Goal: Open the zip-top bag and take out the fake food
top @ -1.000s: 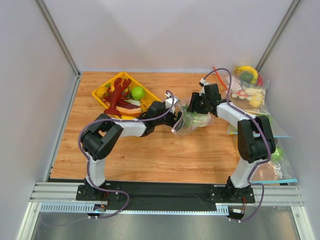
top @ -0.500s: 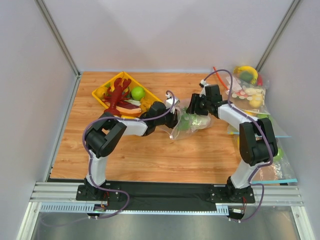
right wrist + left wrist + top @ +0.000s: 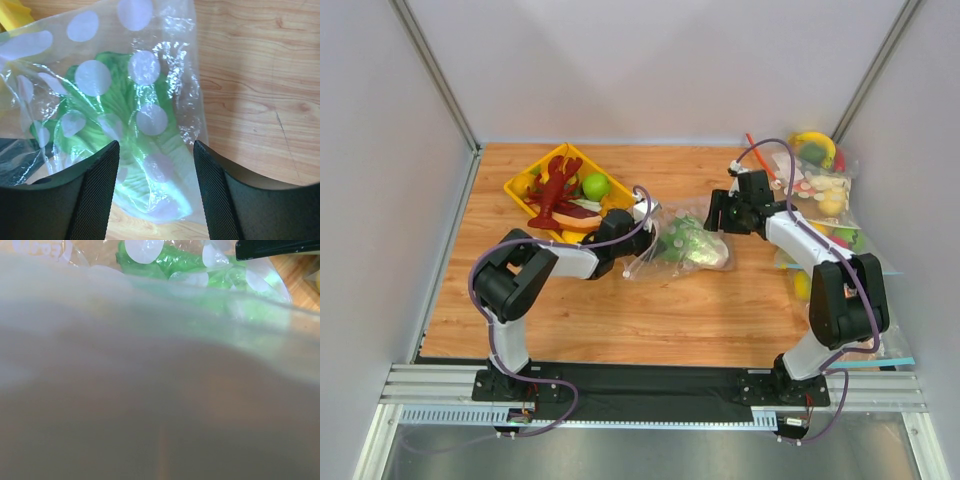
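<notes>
The zip-top bag (image 3: 692, 252) lies crinkled mid-table with the green-and-white lettuce head (image 3: 678, 243) inside. My left gripper (image 3: 637, 251) is shut on the bag's left end. In the left wrist view, blurred bag plastic (image 3: 150, 390) covers the lens and hides the fingers; the lettuce (image 3: 185, 267) shows at the top. My right gripper (image 3: 719, 214) hovers open over the bag's right end. Its jaws (image 3: 155, 149) stand wide apart above the bag (image 3: 165, 30) and lettuce (image 3: 120, 100), holding nothing. The red lobster (image 3: 552, 192) and green fruit (image 3: 595, 185) lie in the yellow tray (image 3: 523, 183).
More clear bags of toy food (image 3: 817, 186) are heaped along the right wall, with others (image 3: 865, 305) nearer the front right. The yellow tray stands at the back left, just behind my left arm. The yellow tray (image 3: 12, 12) peeks in at the right wrist view's corner.
My left gripper closed on the bag's left end and dragged bag and lettuce leftward. My right gripper opened wider, came off the bag and drew back to the right.
</notes>
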`<state>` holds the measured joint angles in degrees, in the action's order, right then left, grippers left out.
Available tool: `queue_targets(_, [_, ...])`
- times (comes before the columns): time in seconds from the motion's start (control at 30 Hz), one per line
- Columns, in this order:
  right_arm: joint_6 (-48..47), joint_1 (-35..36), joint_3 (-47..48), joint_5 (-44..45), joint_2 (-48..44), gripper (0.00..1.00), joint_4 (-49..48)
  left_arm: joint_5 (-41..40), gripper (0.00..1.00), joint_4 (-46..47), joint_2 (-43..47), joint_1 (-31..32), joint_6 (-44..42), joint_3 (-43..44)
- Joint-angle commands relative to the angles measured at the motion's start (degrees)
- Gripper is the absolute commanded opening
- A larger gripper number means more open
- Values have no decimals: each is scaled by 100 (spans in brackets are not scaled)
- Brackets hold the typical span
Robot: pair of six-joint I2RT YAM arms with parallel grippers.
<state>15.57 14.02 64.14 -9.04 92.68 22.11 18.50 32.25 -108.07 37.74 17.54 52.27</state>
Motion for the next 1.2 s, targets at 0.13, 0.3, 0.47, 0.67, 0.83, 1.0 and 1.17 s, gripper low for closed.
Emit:
queue_targets(0.13, [6, -268, -191, -44, -76, 64, 127, 22, 0, 282, 374, -3, -67, -191])
queue_targets(0.3, [130, -532, -437, -572, -40, 64, -154, -13, 0, 247, 453, -12, -128, -244])
queue_targets(0.47, [209, -664, -543, -1458, 100, 59, -601, 31, 0, 291, 471, -12, -128, -270])
queue_targets(0.67, [350, -664, -587, -2453, 215, 26, -1033, 66, 0, 361, 533, -12, -110, -296])
queue_targets(0.83, [262, -725, -508, -2156, 110, 0, -822, -92, 0, 186, 926, -64, -14, -393])
queue_targets(1.0, [341, -1024, -490, -1944, -57, 0, -778, -417, 0, -236, 1586, -126, -137, -603])
queue_targets(1.17, [420, -1217, -507, -1900, -119, 0, -831, -435, 0, -579, 2026, -126, -260, -683])
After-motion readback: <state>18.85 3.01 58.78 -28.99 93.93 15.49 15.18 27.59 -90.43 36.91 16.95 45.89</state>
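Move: The right hand hovers open over the zip-top bag's closed end, whose edge is about 2 cm back, 2 cm right and 3 cm below; the lettuce's middle is some 6 cm left, 4 cm back and 5 cm below. The left hand, already pinching a leaf inside the bag, has that middle about 7 cm to its right, level fore and aft and 1 cm lower, the bag's mouth 5 cm left, and the yellow tray's middle roughly 20 cm left and 9 cm farther out. Back, down and to the right, about 2.5 cm each way at most, the right hand dips onto the bag's closed end, then sweeps left as it rolls its left side up some 15 degrees and shuts to pinch the plastic, and finally draws it to the right. The left hand keeps its shut grip on the leaf, easing slightly back and left before rising quickly, some 7 cm, while drifting farther left. ##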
